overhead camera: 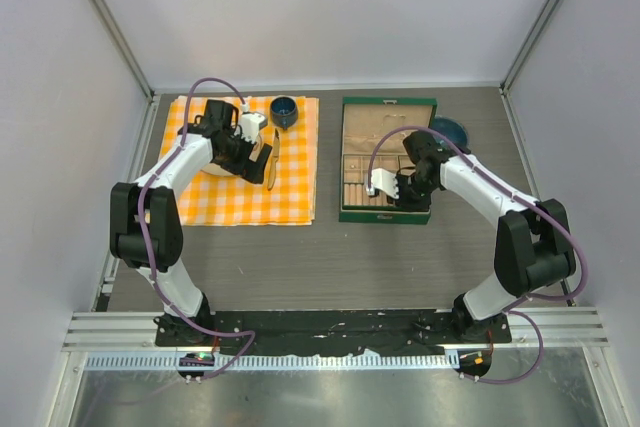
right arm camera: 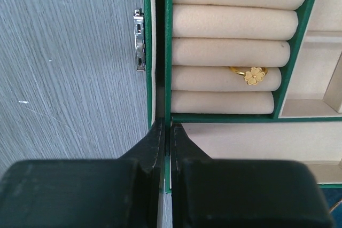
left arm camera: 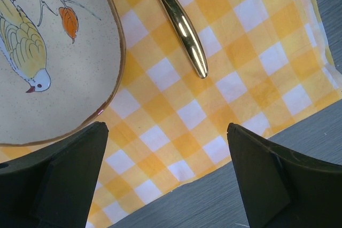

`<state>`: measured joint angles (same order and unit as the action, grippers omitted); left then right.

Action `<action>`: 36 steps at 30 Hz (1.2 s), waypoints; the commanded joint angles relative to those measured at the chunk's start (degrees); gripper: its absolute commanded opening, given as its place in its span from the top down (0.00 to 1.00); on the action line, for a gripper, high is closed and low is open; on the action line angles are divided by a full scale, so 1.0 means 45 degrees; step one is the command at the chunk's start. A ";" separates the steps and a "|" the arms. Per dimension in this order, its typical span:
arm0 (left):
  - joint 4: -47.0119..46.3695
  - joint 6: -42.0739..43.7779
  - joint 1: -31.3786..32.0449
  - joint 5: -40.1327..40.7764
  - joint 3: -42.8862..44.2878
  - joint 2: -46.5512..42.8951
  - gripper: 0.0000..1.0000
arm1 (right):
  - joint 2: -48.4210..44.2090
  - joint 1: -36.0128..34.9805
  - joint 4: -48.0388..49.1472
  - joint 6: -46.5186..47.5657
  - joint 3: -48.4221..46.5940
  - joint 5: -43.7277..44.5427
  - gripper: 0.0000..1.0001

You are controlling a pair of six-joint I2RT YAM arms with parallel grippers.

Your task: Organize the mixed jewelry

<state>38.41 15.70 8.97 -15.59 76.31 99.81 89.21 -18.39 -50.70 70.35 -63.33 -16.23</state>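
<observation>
A gold ring with a clover flower sits between the cream ring rolls of the green jewelry box, which lies open on the table. My right gripper is shut on the box's thin green front wall near the right corner; in the top view the right gripper sits over the box's front part. My left gripper hangs open over the yellow checked cloth, with nothing between its fingers. No other jewelry shows clearly.
A bird-painted plate and a gold cutlery handle lie on the cloth. A dark blue cup stands at the cloth's far edge, a blue dish right of the box. A metal latch is on the box's outer wall.
</observation>
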 commanded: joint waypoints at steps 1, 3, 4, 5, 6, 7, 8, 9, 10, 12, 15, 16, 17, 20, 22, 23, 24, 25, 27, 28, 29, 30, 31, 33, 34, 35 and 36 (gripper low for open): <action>-0.0021 0.0221 -0.0099 -0.0148 -0.0025 -0.0168 0.00 | -0.0195 -0.0053 0.1540 0.0266 0.0108 0.0111 0.97; -0.0001 0.0221 -0.0099 -0.0128 -0.0044 -0.0168 0.00 | -0.0273 -0.0053 0.1501 0.0188 0.0148 0.0071 0.86; -0.0001 0.0202 -0.0099 -0.0148 -0.0044 -0.0149 0.00 | -0.0293 -0.0034 0.1404 0.0149 0.0167 0.0052 0.82; -0.0001 0.0202 -0.0099 -0.0167 -0.0044 -0.0168 0.00 | -0.0312 -0.0053 0.1345 0.0149 0.0167 0.0052 0.78; -0.0001 0.0221 -0.0099 -0.0187 -0.0025 -0.0149 0.00 | -0.0429 -0.0053 0.1325 0.0071 0.0167 0.0071 0.76; 0.0018 0.0202 -0.0080 -0.0167 -0.0025 -0.0110 0.00 | -0.0468 -0.0053 0.1286 0.0051 0.0148 0.0052 0.73; -0.0001 0.0182 -0.0099 -0.0187 -0.0025 -0.0129 0.00 | -0.0546 -0.0073 0.1247 0.0051 0.0148 0.0032 0.70; -0.0001 0.0182 -0.0099 -0.0206 -0.0025 -0.0110 0.00 | -0.0702 -0.0054 0.1247 0.0012 0.0186 0.0013 0.68; -0.0001 0.0163 -0.0099 -0.0264 -0.0025 -0.0110 0.00 | -0.0800 -0.0053 0.1227 -0.0007 0.0167 -0.0007 0.65; -0.0040 0.0104 -0.0099 -0.0304 -0.0044 -0.0071 0.00 | -0.0976 -0.0053 0.1188 -0.0066 0.0109 -0.0007 0.64; -0.0040 0.0046 -0.0080 -0.0401 -0.0064 -0.0090 0.00 | -0.1269 -0.0053 0.1033 -0.0183 -0.0085 0.0013 0.60; -0.0040 0.0045 -0.0099 -0.0421 -0.0045 -0.0090 0.00 | -0.1386 -0.0053 0.0954 -0.0261 -0.0145 0.0013 0.58; -0.0040 0.0045 -0.0099 -0.0421 -0.0044 -0.0129 0.00 | -0.1425 -0.0053 0.0857 -0.0281 -0.0300 -0.0007 0.58; -0.0040 0.0026 -0.0099 -0.0460 -0.0025 -0.0187 0.00 | -0.1543 -0.0053 0.0466 -0.0379 -0.0554 -0.0085 0.53; -0.0040 0.0045 -0.0099 -0.0538 -0.0005 -0.0188 0.00 | -0.1563 -0.0053 0.0231 -0.0398 -0.0614 -0.0085 0.48; -0.0040 0.0045 -0.0099 -0.0538 -0.0005 -0.0207 0.00 | -0.1563 -0.0053 0.0212 -0.0476 -0.0614 -0.0066 0.48; -0.0021 0.0045 -0.0099 -0.0538 -0.0005 -0.0227 0.00 | -0.1563 -0.0053 0.0134 -0.0496 -0.0614 -0.0046 0.47; -0.0021 0.0026 -0.0080 -0.0538 -0.0025 -0.0246 0.00 | -0.1582 -0.0053 0.0114 -0.0515 -0.0614 -0.0027 0.47; -0.0021 0.0007 -0.0099 -0.0597 -0.0025 -0.0305 0.00 | -0.1660 -0.0053 0.0094 -0.0652 -0.0575 0.0012 0.47; -0.0021 -0.0090 -0.0099 -0.0713 -0.0006 -0.0344 0.00 | -0.1718 -0.0053 0.0113 -0.0729 -0.0556 0.0051 0.46; -0.0040 -0.0149 -0.0099 -0.0849 0.0014 -0.0383 0.00 | -0.1777 -0.0053 0.0152 -0.0808 -0.0536 0.0071 0.46; -0.0060 -0.0266 -0.0099 -0.0986 -0.0005 -0.0499 0.00 | -0.1893 -0.0034 0.0249 -0.1118 -0.0536 0.0110 0.46; -0.0118 -0.0422 -0.0080 -0.1316 -0.0005 -0.0558 0.00 | -0.1972 -0.0034 0.0405 -0.1334 -0.0517 0.0284 0.46; -0.0391 -0.0987 -0.0080 -0.1611 0.0033 -0.0637 0.00 | -0.2128 0.0063 0.1144 -0.2481 -0.0419 0.0559 0.46; -0.0450 -0.1183 -0.0041 -0.1941 0.0130 -0.0637 0.00 | -0.2168 0.0160 0.1342 -0.2875 -0.0380 0.0560 0.46; -0.0508 -0.1514 0.0017 -0.2099 0.0228 -0.0618 0.00 | -0.2187 0.0277 0.1518 -0.3207 -0.0380 0.0482 0.46; -0.0509 -0.1652 0.0153 -0.2236 0.0326 -0.0637 0.00 | -0.2323 0.0549 0.1849 -0.3868 -0.0360 0.0385 0.46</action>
<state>38.20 12.58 8.97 -20.51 76.25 99.77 81.93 -18.02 -47.99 62.63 -64.16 -14.74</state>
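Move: The right hand's shut fingers still hold the near wall of the jewelry tray by its long flat compartment; the tray's middle lies about 5 cm ahead, 6 cm to the left and 1 cm lower, over the open green box. The clover ring on its roll is some 4 cm ahead and 5 cm left, the blue bowl roughly 16 cm ahead and 8 cm right. From the left hand, the tray is about 28 cm right and 4 cm back, a little lower. Let go of the tray's near wall with the right gripper, opening to about half, easing very slightly down and forward at first, then lift straight off by some 4 cm above the flat compartment, drifting a little forward. Tip the fingertips about 8 degrees forward as you rise and turn the wrist slightly clockwise near the end. ##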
